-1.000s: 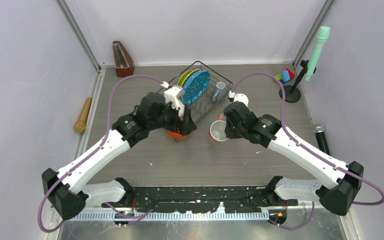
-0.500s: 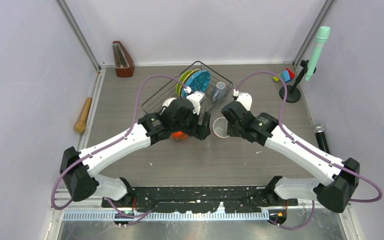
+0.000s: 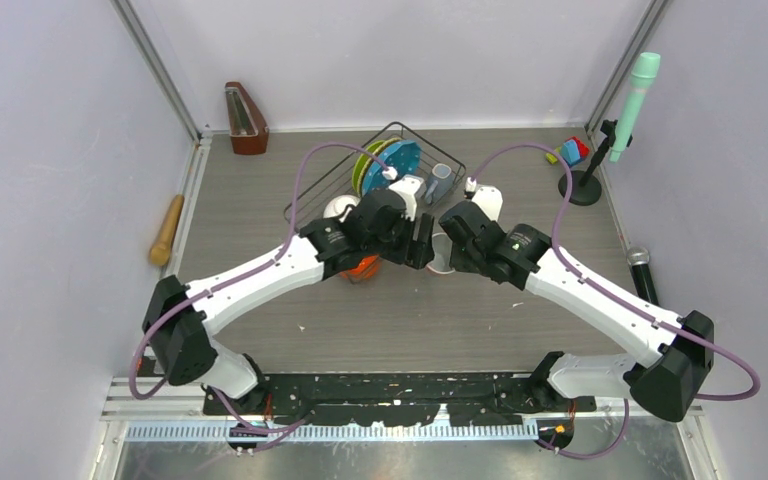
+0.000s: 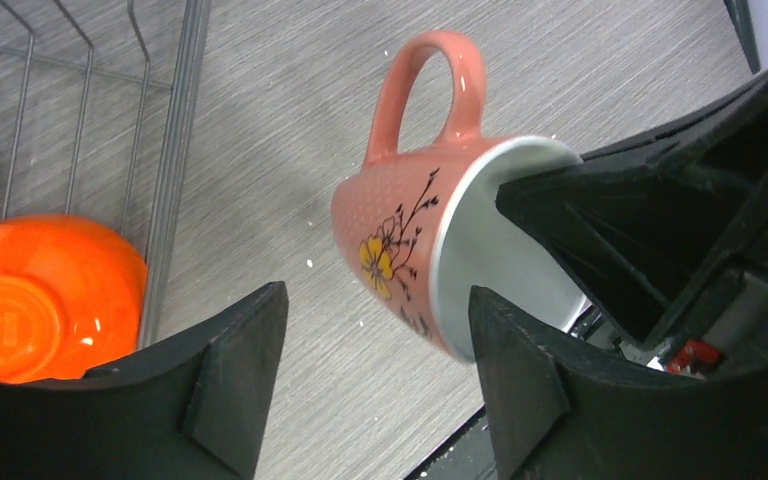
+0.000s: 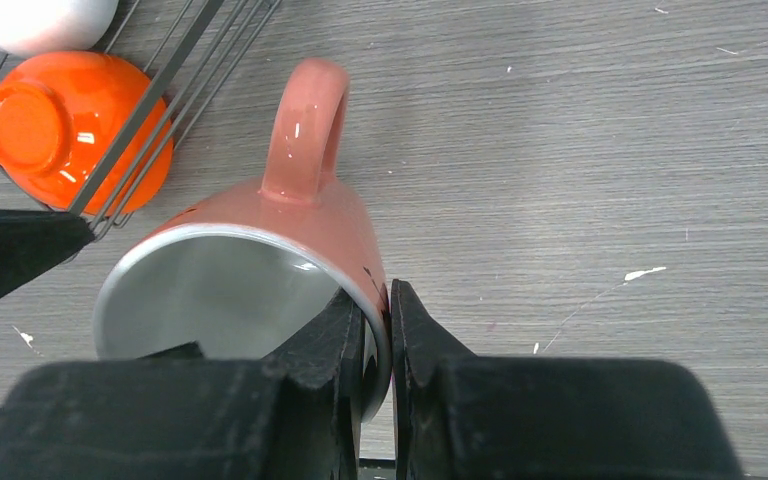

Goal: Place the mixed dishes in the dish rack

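My right gripper [image 5: 388,300] is shut on the rim of the pink mug [image 5: 290,240] and holds it tilted above the table. In the top view the mug [image 3: 442,258] sits between both grippers. My left gripper [image 4: 375,295] is open, its jaws on either side of the mug's flowered body [image 4: 400,230] without touching it. The black wire dish rack [image 3: 320,195] holds the lime-green plate [image 3: 366,162], blue dotted plate [image 3: 402,162], grey mug [image 3: 441,180] and white bowl [image 3: 339,207]. The orange bowl [image 4: 40,300] lies upside down at the rack's near corner. The yellow plate is hidden.
A wooden metronome [image 3: 245,118] stands at the back left and a wooden rolling pin [image 3: 167,230] lies at the left edge. A green microphone on a stand [image 3: 632,100], toy blocks [image 3: 570,152] and a black microphone [image 3: 643,275] are on the right.
My left arm swung right from over the orange bowl to the pink mug. My right gripper held the mug almost in place, turning it a little.
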Available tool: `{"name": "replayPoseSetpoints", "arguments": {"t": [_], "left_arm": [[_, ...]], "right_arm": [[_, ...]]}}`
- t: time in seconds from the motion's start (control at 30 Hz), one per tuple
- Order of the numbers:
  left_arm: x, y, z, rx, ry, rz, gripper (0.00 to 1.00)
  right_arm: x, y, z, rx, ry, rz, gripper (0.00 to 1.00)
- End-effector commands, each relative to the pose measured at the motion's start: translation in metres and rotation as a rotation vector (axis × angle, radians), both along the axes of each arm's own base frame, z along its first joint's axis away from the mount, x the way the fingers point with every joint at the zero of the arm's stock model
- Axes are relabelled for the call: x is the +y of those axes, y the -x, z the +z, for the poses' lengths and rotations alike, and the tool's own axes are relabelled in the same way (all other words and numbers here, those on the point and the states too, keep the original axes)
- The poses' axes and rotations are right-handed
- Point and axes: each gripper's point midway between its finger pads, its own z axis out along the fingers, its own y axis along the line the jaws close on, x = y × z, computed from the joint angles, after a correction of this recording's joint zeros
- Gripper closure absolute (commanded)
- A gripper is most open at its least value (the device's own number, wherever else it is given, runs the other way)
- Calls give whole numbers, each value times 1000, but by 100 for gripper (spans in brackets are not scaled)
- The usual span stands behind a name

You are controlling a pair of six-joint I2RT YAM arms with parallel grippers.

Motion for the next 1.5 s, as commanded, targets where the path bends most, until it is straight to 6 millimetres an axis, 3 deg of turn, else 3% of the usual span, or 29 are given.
{"name": "replayPoseSetpoints", "arguments": {"t": [0.0, 0.1, 0.2, 0.27, 0.3, 0.37, 0.43, 0.57, 0.8, 0.9, 1.07, 1.2, 1.3, 1.33, 1.47], "left_arm": [[-16, -12, 11, -21, 2, 14, 37], [-25, -13, -1, -4, -41, 1, 57], [-37, -13, -7, 17, -37, -21, 95], [-40, -14, -10, 22, -24, -20, 100], [-40, -15, -9, 20, -18, -12, 100], [-39, -16, -6, 13, -18, -5, 100], [-36, -18, -4, 19, -12, -2, 100], [-33, -19, 4, 47, 47, -24, 100], [-11, -20, 27, 146, 277, -69, 100], [2, -18, 45, 161, 399, -104, 100], [30, -17, 89, 209, 603, -119, 100], [51, -20, 119, 189, 667, -97, 100], [56, -20, 141, 209, 767, -133, 100], [56, -20, 150, 205, 804, -156, 100], [52, -17, 163, 250, 885, -201, 100]], "right_arm": [[13, -18, 31, -112, -110, -43, 100], [9, -18, 30, -118, -79, -57, 98], [6, -16, 24, -106, -58, -65, 89], [7, -13, 25, -102, -71, -57, 63], [6, -12, 25, -102, -76, -58, 37], [3, -8, 31, -116, -95, -54, 17], [-1, -3, 40, -132, -129, -35, 8], [-9, 9, 59, -169, -222, 19, 2], [-36, 6, 61, -148, -365, -49, 0], [-25, 4, 69, -123, -516, -25, 0], [24, 5, 131, -251, -924, 216, 0], [43, 6, 140, -261, -1002, 342, 0], [54, 4, 146, -255, -1112, 380, 0], [57, 3, 160, -303, -1153, 417, 0], [66, 2, 179, -325, -1251, 485, 0]]}}
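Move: The pink mug, held by its rim in the right hand, lies about 5 cm to the left hand's right, some 2 cm ahead and 5 cm lower. In the rack, far below the left hand, the orange bowl is roughly level with it and 11 cm left, the white bowl 8 cm ahead and 13 cm left, the grey mug 14 cm ahead and 6 cm right. From the right hand the pink mug's middle is some 4 cm left, 1 cm ahead, 3 cm below. Right and slightly forward, the left hand reaches onto the pink mug's near rim, pinches it, dips, then lifts some 15 cm while going left, tipping the fingers up about 40 degrees. The right hand holds until that pinch, opens wide and lets go, rises and backs off right, then swings about 10 cm left and on up, rolling some 60 degrees to bring its open fingers to the mug's base. ##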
